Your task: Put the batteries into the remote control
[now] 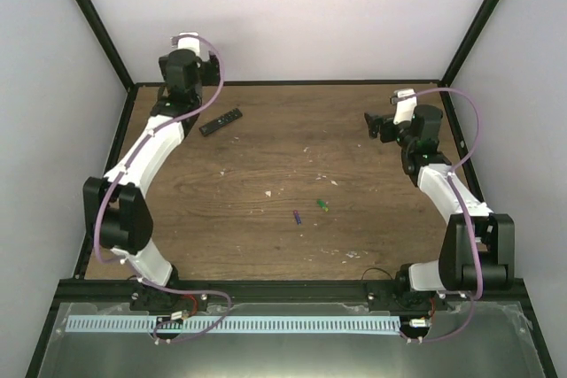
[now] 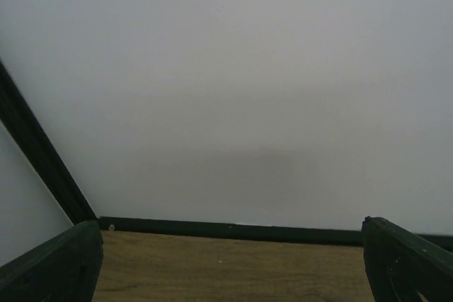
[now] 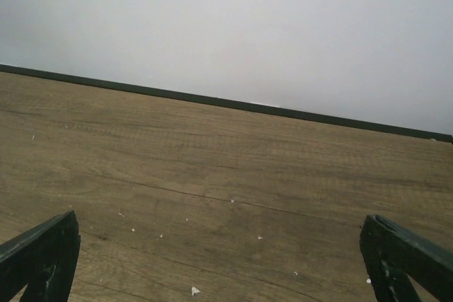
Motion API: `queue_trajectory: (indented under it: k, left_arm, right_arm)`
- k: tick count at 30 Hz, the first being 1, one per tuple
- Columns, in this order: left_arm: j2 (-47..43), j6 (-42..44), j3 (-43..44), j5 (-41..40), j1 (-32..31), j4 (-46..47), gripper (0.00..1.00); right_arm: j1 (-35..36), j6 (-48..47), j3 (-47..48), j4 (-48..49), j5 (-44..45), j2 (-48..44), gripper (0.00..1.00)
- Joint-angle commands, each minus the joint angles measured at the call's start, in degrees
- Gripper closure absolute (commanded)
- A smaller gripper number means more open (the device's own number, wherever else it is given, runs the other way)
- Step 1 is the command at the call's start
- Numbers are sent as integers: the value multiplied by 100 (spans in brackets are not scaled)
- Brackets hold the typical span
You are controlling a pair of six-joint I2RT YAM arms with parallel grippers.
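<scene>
The black remote control [image 1: 221, 121] lies slantwise on the wooden table at the back left. A green battery [image 1: 322, 205] and a purple-blue battery [image 1: 298, 217] lie close together near the table's middle. My left gripper [image 1: 197, 73] is raised at the back left corner, just behind the remote, and faces the back wall. Its jaws stand wide open and hold nothing [image 2: 230, 225]. My right gripper [image 1: 376, 127] hovers at the back right, pointing toward the back wall, far from the batteries. It is open and holds nothing [image 3: 219, 217]. Neither wrist view shows the remote or the batteries.
White specks of debris [image 1: 269, 192] are scattered over the table's middle; some show in the right wrist view [image 3: 192, 291]. White walls with black frame posts [image 1: 96, 19] close in the back and sides. A black strip [image 2: 233, 231] runs along the table's far edge.
</scene>
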Motion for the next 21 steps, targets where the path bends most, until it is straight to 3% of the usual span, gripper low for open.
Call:
queue_trajectory:
  k: [1,9,16,21]
  left_arm:
    - [659,1072,979,179,-3,-851,0]
    - [2009,1437,2915,841,124,-2448,0]
    - [3251,1403,4881,2217,593,-4385,0]
    - [3630,1140,4927,2748,944,-4969,0]
  right_arm:
    - [26,-7,318,-159,105,16,0]
    - [23,17,355,-291,179,11,0]
    - [23,108,267,-425,176,-88,0]
    - [26,216,164,-547,84,-124,0]
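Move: The remote control lies about 11 cm ahead of the left gripper, some 4 cm to its right and roughly 34 cm below. The blue battery is around 28 cm back and 29 cm to the right of that gripper, the green battery 23 cm back and 37 cm right, both at table height. From the right gripper, the remote control is about 19 cm ahead and 54 cm to the left, some 22 cm lower. Bring the left gripper forward about 10 cm and down 9 cm towards the remote control, reaching out first and then sinking more steeply. As it goes, tip the fingers down by some 25 degrees and swing them clockwise so they face the table. Keep them wide open and touch nothing yet. ##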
